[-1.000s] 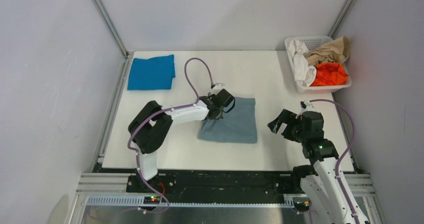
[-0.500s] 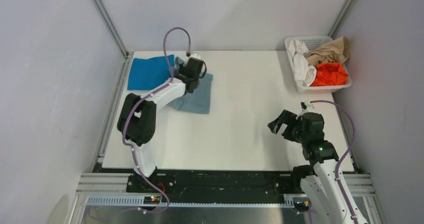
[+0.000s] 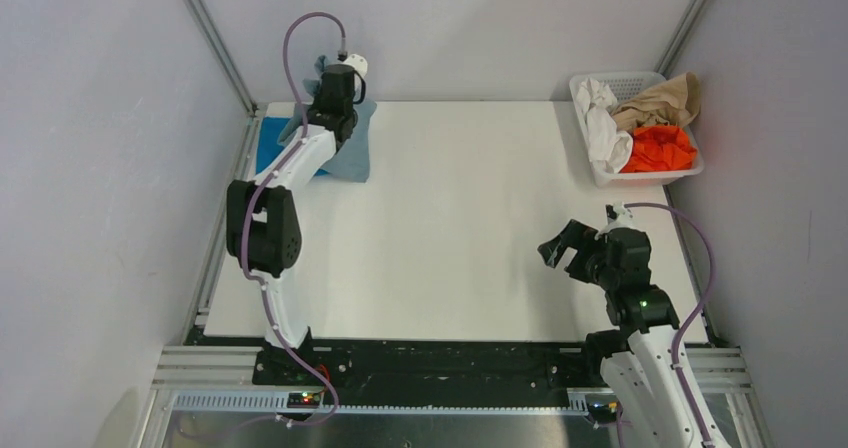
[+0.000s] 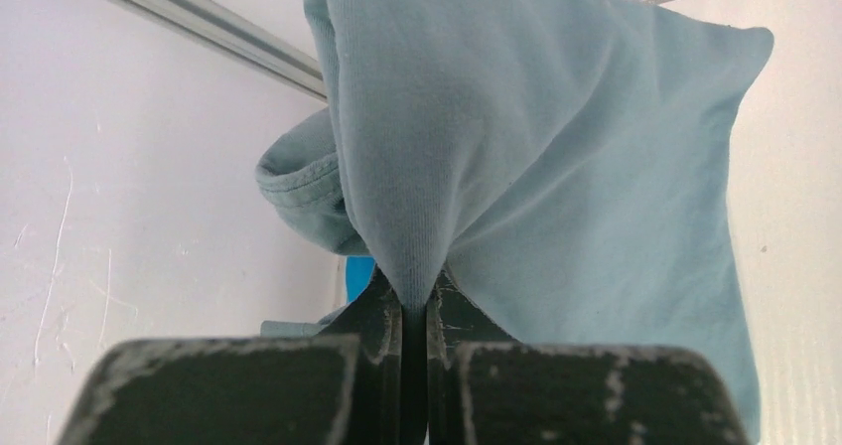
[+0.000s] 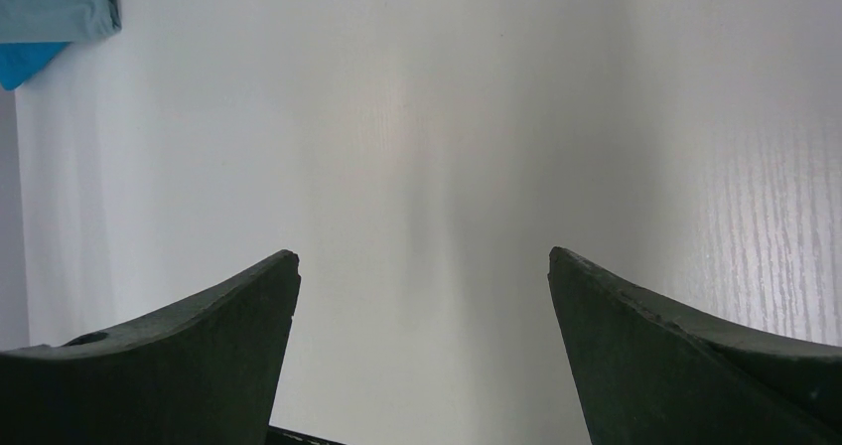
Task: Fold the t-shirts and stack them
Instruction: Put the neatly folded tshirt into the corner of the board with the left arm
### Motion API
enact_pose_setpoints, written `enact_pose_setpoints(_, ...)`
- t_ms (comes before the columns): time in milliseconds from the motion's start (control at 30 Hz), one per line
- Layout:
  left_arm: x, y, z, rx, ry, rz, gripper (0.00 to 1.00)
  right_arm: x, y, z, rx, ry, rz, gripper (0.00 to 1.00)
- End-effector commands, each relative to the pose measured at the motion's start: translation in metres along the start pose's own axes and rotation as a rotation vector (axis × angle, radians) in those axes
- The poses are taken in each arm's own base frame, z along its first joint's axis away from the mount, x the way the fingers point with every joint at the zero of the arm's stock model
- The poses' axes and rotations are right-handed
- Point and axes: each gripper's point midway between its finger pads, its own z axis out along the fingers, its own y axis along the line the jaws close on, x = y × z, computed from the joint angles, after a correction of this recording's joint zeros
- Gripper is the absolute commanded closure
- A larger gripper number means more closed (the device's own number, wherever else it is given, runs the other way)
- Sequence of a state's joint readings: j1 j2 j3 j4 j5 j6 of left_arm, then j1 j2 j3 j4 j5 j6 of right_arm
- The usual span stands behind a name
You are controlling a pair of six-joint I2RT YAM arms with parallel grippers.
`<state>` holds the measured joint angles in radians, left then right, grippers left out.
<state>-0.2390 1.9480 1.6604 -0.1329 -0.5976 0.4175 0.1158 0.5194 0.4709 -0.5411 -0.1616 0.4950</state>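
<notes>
My left gripper (image 3: 330, 108) is shut on a fold of the dusty grey-blue t-shirt (image 3: 352, 148), which hangs bunched from it at the table's far left corner. In the left wrist view the cloth (image 4: 556, 137) drapes up and away from the shut jaws (image 4: 415, 306). The brighter blue t-shirt (image 3: 268, 146) lies folded flat under and to the left of it, mostly hidden by the arm and the grey-blue cloth; a sliver (image 4: 357, 274) shows beside the fingers. My right gripper (image 3: 562, 248) hovers open near the table's right front, with nothing between its fingers (image 5: 422, 256).
A white basket (image 3: 645, 176) at the back right corner holds white, tan and orange clothes. Metal frame rails run along the table's left and right edges. The right wrist view catches both t-shirts' corners (image 5: 50, 8) far off at its top left.
The left arm has carried the grey-blue t-shirt from the middle of the table to the far left corner, over the bright blue one. The right arm has barely moved.
</notes>
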Motion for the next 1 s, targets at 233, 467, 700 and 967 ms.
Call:
enact_pose_setpoints(233, -0.068, 0.064, -0.009, -0.035, -0.184, -0.029, 1.0, -0.012, -0.01, 0.002, 0.055, -0.066, -0.01, 0.0)
enact_pose_setpoints(467, -0.089, 0.074, -0.03, 0.001, -0.254, -0.152, 1.0, -0.013, -0.013, 0.003, 0.07, -0.07, -0.008, 0.0)
enact_pose_setpoints(700, -0.097, 0.083, -0.03, -0.01, -0.267, -0.224, 1.0, -0.014, -0.013, 0.002, 0.075, -0.075, -0.007, 0.0)
enact_pose_setpoints(967, -0.106, 0.091, -0.038, -0.007, -0.292, -0.305, 1.0, -0.013, -0.015, 0.003, 0.082, -0.074, -0.007, 0.0)
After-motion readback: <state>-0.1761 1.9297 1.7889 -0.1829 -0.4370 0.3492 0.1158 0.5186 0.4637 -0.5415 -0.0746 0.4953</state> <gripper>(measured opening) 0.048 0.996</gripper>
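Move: The left hand has the folded grey t-shirt pinched and hanging. The spot it is taken to, the blue folded t-shirt, has its middle about 6 cm to the hand's left, roughly level fore and aft, and some 21 cm below. From the same hand, the board's far left corner is about 9 cm ahead and 16 cm left, at board height. From the idle right hand, the blue t-shirt lies roughly 33 cm ahead, 52 cm left and 11 cm lower. Keeping its shut fingers pinched on the grey t-shirt, the left hand first eases a centimetre or so forward and left, then mainly rises over the blue t-shirt, lifting about 5 cm in all and ending less than 2 cm farther out, with nearly all of the leftward drift undone. Meanwhile the wrist tips the fingertips up and rolls the hand's left side down, each by well under 10 degrees, with a slight clockwise swing, and the grip doesn't loosen. ##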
